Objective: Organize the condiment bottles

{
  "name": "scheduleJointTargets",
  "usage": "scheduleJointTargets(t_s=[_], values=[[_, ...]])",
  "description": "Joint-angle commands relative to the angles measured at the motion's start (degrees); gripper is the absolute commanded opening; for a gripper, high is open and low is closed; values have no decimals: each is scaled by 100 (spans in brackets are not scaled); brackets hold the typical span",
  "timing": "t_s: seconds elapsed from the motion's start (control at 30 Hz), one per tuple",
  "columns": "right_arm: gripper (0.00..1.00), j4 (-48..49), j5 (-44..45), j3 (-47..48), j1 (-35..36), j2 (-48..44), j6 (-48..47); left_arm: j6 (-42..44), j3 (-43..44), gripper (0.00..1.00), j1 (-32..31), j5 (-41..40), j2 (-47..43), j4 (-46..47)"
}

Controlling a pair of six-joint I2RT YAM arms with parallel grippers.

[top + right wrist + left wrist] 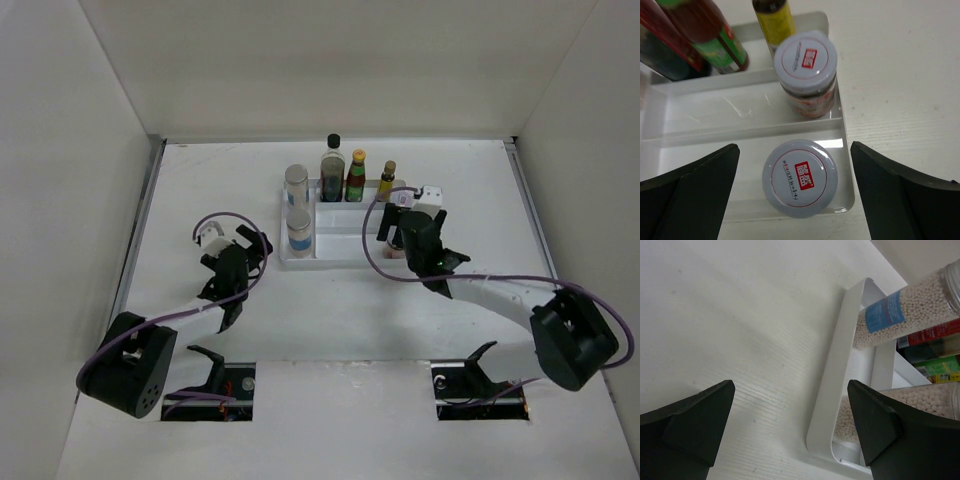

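A white divided tray (340, 248) holds the condiment bottles. At its back stand a tall dark black-capped bottle (333, 168), a yellow-capped red-green bottle (356, 177) and a small yellow-labelled bottle (386, 181). Two clear jars (296, 185) (298, 230) of pale beads fill the left compartments. My right gripper (794, 150) hangs open over the tray's right end, its fingers on either side of a grey-lidded jar (800, 177) and apart from it. A second grey-lidded jar (805, 60) stands just behind. My left gripper (790, 385) is open and empty beside the tray's left corner (832, 385).
White walls enclose the table on the left, back and right. Two rectangular cut-outs (210, 385) (480, 390) lie at the near edge by the arm bases. Purple cables loop above both wrists.
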Motion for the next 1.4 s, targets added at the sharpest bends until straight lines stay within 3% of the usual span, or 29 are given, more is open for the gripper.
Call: scheduleJointTargets(t_s=[0.0,0.3,0.53,0.77,0.87,1.37], values=[[100,554,221,-50,33,-781,-145,-61,274,100,110,-233,-177,-277],[100,1555,530,-1174,120,-2145,110,-61,494,100,321,-269,-108,-753],[100,2601,-121,-1790,1218,-2268,57,-61,503,100,382,-243,-54,-805],[100,3735,-780,-2301,2300,-1251,162,-87,414,100,602,-216,-178,-972],[100,3877,-886,-2099,2388,-696,84,-87,476,100,637,-260,-151,-1130],[100,3710,-1132,-1993,2371,-458,-259,-166,573,100,717,-225,-37,-1123]])
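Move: Almost straight below the right hand, roughly 6 cm down, stands the white-lidded jar just released in the tray's near right corner. The second white-lidded jar is about 8 cm ahead of the hand, the yellow-label bottle some 13 cm ahead and 3 cm left, and the near pellet jar about 24 cm to its left, level with it. From the left hand, the released jar lies some 40 cm to the right, about level fore and aft. Rising about 9 cm clear of the released jar, the right hand, fingers already and still wide open, then sweeps back and left while sinking again, out over the tray's near edge to bare table, turning some 35 degrees counter-clockwise. Meanwhile the open left hand drifts about 5 cm left, away from the tray, sinking slightly. ##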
